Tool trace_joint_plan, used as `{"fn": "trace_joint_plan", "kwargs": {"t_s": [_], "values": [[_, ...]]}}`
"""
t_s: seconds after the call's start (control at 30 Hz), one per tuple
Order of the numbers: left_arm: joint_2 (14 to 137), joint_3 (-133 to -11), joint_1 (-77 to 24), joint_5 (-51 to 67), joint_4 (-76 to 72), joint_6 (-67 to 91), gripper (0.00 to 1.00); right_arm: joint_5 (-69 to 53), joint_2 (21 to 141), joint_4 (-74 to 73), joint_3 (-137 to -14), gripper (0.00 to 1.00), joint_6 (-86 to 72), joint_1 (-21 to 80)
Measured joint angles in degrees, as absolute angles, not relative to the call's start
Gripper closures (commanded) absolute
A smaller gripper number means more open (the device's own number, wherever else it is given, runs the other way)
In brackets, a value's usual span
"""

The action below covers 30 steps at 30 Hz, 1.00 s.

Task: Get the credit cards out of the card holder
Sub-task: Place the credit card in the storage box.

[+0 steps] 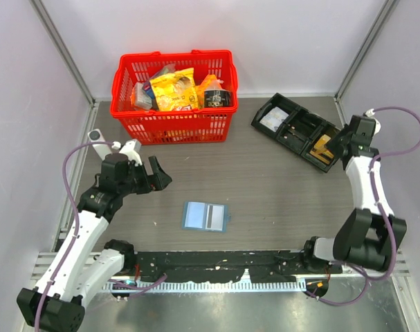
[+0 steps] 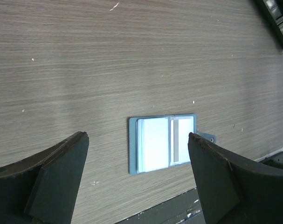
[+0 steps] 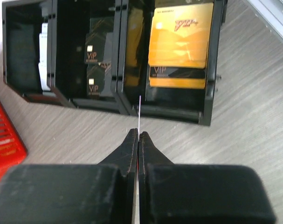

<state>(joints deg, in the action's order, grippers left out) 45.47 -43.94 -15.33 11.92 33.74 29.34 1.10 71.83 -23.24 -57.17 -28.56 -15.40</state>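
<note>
The blue card holder [image 1: 205,216] lies open and flat on the table, pale blue-grey inside [image 2: 162,144], with a striped card face [image 2: 176,140] showing in its right pocket. My left gripper [image 1: 155,175] hovers up and to the left of it, open and empty; the left wrist view shows the holder between the spread fingers [image 2: 137,136]. My right gripper [image 3: 139,133] is shut on a thin credit card [image 3: 139,109] seen edge-on, above the right end of the black tray. Gold credit cards [image 3: 180,44] lie in the tray's right compartment.
The black compartment tray [image 1: 281,107] sits at the back right; dark VIP cards [image 3: 94,65] lie in its middle compartment. A red basket [image 1: 174,126] of packets stands at the back left. A black rail [image 1: 216,261] runs along the near edge.
</note>
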Motion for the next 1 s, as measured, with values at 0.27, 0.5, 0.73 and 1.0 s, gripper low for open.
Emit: {"fn": "trace_joint_plan", "kwargs": {"t_s": [0.27, 0.5, 0.73, 1.0], "values": [[45.54, -43.94, -15.84, 10.24, 35.09, 27.83, 0.09, -4.95, 87.74, -21.65, -68.66, 0.99, -28.53, -23.0], [45.54, -43.97, -16.43, 7.11, 36.73, 26.48, 0.09, -8.78, 99.55, -21.1, -77.47, 0.99, -28.16, -24.1], [46.06, -44.03, -16.45, 5.67, 37.21, 26.26, 0.09, -11.35, 106.32, -21.5, -81.45, 0.99, -27.62, -24.14], [46.3, -44.03, -16.45, 5.08, 37.52, 26.24, 0.09, -12.08, 110.65, -21.87, -82.61, 0.89, -27.55, -24.56]]}}
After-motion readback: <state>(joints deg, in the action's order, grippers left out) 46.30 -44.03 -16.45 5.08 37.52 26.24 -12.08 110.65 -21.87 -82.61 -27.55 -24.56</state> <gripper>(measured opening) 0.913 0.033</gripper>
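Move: The storage box's orange-card compartment lies about 12 cm ahead of the right hand, 9 cm to its right and some 14 cm below; that hand already holds a credit card on edge. The compartment with the dark VIP cards is about 6 cm farther out and 6 cm left of it, and the white packet's about 12 cm farther out and 17 cm left of it. From the empty left hand the orange-card compartment is some 19 cm ahead and 53 cm right, 15 cm lower. Keeping the credit card pinched on edge in its shut fingers, the right hand swings forward and right over the box's near edge to the orange-card compartment, then turns mostly downward: about 11 cm forward, 9 cm down and 7 cm right in all, the wrist tilting some 15 degrees. The open left hand drifts about 2 cm left and down. ##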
